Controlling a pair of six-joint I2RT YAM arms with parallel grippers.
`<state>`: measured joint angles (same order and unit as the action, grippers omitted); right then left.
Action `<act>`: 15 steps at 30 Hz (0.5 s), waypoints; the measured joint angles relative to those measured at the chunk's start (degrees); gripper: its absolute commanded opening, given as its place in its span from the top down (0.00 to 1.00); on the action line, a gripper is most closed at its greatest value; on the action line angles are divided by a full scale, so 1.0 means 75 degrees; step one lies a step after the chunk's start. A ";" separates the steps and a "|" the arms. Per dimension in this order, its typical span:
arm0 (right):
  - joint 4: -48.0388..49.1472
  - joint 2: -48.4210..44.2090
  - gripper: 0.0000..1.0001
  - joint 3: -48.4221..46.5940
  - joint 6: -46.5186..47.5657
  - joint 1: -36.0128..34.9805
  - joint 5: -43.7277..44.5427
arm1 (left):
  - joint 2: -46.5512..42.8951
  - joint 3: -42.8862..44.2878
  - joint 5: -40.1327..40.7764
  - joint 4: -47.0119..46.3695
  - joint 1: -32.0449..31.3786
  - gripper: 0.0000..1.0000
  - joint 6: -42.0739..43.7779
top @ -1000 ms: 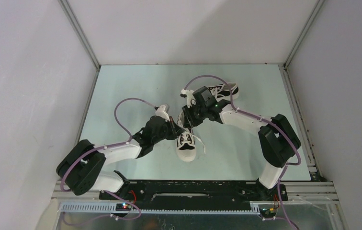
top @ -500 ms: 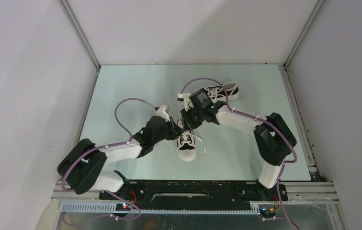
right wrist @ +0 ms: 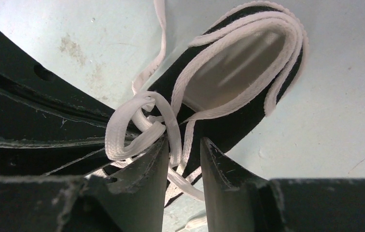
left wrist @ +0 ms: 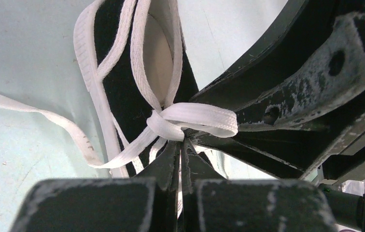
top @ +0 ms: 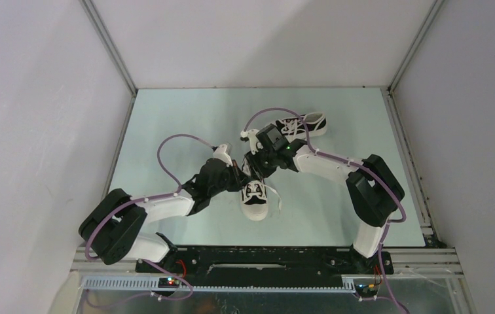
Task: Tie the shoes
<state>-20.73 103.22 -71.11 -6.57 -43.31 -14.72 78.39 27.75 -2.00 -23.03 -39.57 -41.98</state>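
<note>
Two black sneakers with white toe caps lie on the table: the near shoe (top: 255, 201) between the arms and the far shoe (top: 309, 123) behind the right wrist. Both grippers meet over the near shoe's laces. My left gripper (left wrist: 183, 141) is shut on a strand of white lace (left wrist: 201, 119) just below a half-formed knot, over the shoe's black upper (left wrist: 118, 87). My right gripper (right wrist: 183, 142) stands open, with lace strands hanging loose between its fingers and a lace loop (right wrist: 115, 130) resting on its left finger. From above, the left gripper (top: 239, 178) and right gripper (top: 256, 167) nearly touch.
A pale green table (top: 166, 124) is walled on three sides by white panels. Purple cables arch above both wrists. One lace end (top: 275, 201) trails to the right of the near shoe. The arm bases and a black rail (top: 258, 265) run along the near edge.
My right wrist has turned slightly left and nearer, its fingers still beside the left gripper over the near shoe. The left arm and both shoes have stayed put.
</note>
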 measured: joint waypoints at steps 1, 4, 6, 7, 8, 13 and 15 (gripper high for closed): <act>-0.0017 0.0000 0.66 -0.0006 0.0035 -0.0038 0.0087 | 0.0000 0.0000 0.0003 0.0003 0.0000 1.00 0.0000; -0.0117 0.0000 0.69 -0.0067 0.0146 -0.0157 0.0373 | 0.0000 0.0000 0.0000 0.0006 0.0000 1.00 0.0000; -0.0201 0.0012 0.76 -0.0128 0.0178 -0.0230 0.0548 | 0.0000 0.0000 0.0000 0.0006 0.0000 1.00 0.0000; -0.0256 0.0038 0.82 -0.0175 0.0198 -0.0274 0.0635 | 0.0000 0.0000 -0.0003 0.0003 0.0000 1.00 0.0000; -0.0289 0.0073 0.84 -0.0221 0.0221 -0.0321 0.0729 | 0.0000 0.0000 -0.0003 0.0003 0.0000 1.00 0.0000; -0.0364 0.0119 0.97 -0.0300 0.0251 -0.0440 0.0941 | 0.0000 0.0000 -0.0006 0.0006 0.0000 1.00 0.0003; -0.0373 0.0114 0.99 -0.0309 0.0248 -0.0446 0.0938 | 0.0000 0.0000 -0.0006 0.0006 0.0000 1.00 0.0003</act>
<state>-23.53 104.07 -73.43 -4.71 -46.65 -7.68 78.39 27.75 -2.04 -22.98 -39.57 -41.95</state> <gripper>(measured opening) 0.050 0.003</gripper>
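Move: The lace strand beside the knot lies barely 1 cm to the right hand's left, level with its half-open fingertips. The shoe's toe cap is about 11 cm back of that hand, level sideways and some 5 cm lower; the other shoe sits roughly 15 cm ahead, 13 cm to the right and 5 cm lower. From the left hand, which already pinches the knot, that strand lies about 1 cm to the right. Right fingers close on the lace strand, staying nearly in place and tilting some 5 degrees; left keeps its pinch. ##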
